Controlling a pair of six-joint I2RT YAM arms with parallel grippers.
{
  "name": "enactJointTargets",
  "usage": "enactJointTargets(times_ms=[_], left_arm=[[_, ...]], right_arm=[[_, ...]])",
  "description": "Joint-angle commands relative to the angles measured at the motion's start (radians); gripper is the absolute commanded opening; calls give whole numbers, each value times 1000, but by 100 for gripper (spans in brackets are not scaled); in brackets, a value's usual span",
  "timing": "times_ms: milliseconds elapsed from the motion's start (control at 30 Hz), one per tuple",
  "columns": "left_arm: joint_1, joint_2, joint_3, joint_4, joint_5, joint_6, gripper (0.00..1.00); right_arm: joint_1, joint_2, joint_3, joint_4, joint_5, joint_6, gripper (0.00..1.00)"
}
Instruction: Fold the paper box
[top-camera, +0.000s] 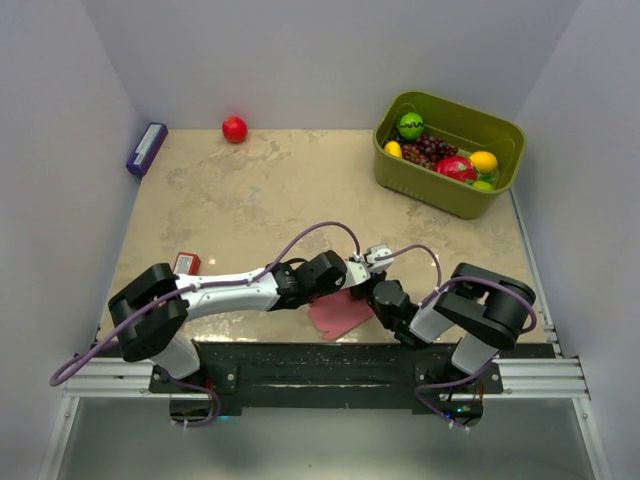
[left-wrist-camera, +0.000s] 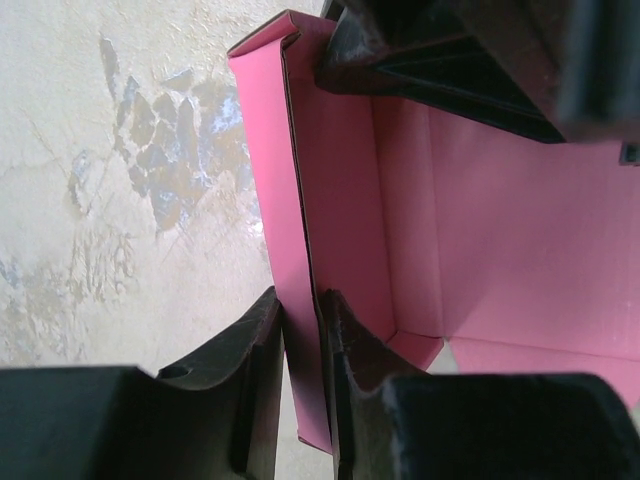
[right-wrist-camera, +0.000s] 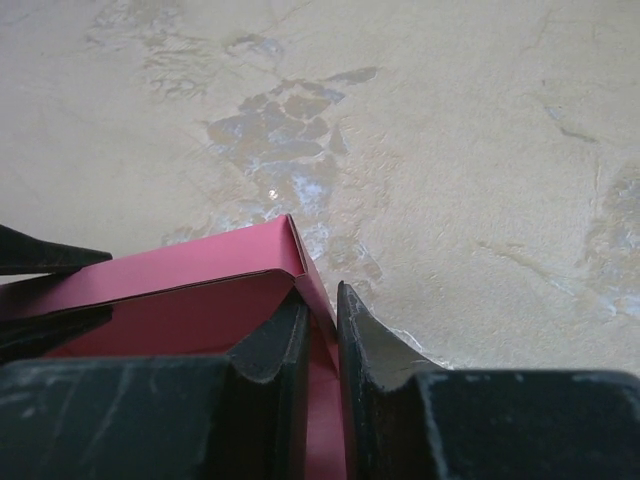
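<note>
The pink paper box (top-camera: 336, 314) lies partly folded near the table's front edge, between the two arms. In the left wrist view my left gripper (left-wrist-camera: 300, 302) is shut on one upright side wall of the paper box (left-wrist-camera: 350, 200), with one finger on each face; the box floor spreads to the right. The right gripper's dark body (left-wrist-camera: 450, 60) reaches in over the box from the top. In the right wrist view my right gripper (right-wrist-camera: 322, 300) pinches a corner wall of the paper box (right-wrist-camera: 200, 270). From above, the left gripper (top-camera: 346, 288) and the right gripper (top-camera: 372, 296) meet over the box.
A red flat packet with a white label (top-camera: 186, 263) lies by the left arm. At the back stand a green basket (top-camera: 400, 172) of fruit, a red ball (top-camera: 234, 129) and a purple box (top-camera: 147, 148). Marbled tabletop (top-camera: 260, 190) stretches beyond the box.
</note>
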Motion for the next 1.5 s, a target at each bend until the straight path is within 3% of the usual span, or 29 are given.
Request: enactJointTargets(times_ms=[0,467,733,867,1000,1100,1233,1267,1467], left_arm=[[-16,73,-29,-73,159,-49,0],[-16,71,-33,-67,203,-43,0],[-13,76,-27,-67,226,-47,0],[5,88,-20,-70,234,-67,0],[48,108,6,-93,240,-93,0],[80,119,20,-107,248,-116,0],[114,143,37,-122,249,-141,0],[120,150,42,-125,248,-150,0],[152,165,48,-137,237,-181,0]], right_arm=[[63,33,45,51,140,-150,0],[93,122,26,188,388,-198,0],[120,170,20,300,411,-234,0],[126,136,19,263,387,-221,1],[129,50,-12,194,332,-161,23],[132,-60,-12,53,269,-112,38],[141,-207,9,-140,174,-63,49],[143,-267,22,-227,151,-40,65],[144,-468,74,-627,127,83,71]])
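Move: My right fingers are shut on the right-hand corner of the folded pink wall, right at their tips. The wall's middle lies some 4 cm left and 2 cm back of that hand, and the open flat panel about 7 cm back, 3 cm left and 3 cm lower. From my left hand, which pinches the wall nearer its left end, the corner is some 6 cm right and 3 cm ahead. Still pinching the corner, my right hand eases about 1 cm right and turns some 10 degrees clockwise; then I open its fingers wide, slip a little farther right, and lift it about 5 cm up and back, away from the corner. My left hand keeps its pinch on the wall, creeping slightly right, then carries it about 2 cm forward while tipping further down. ##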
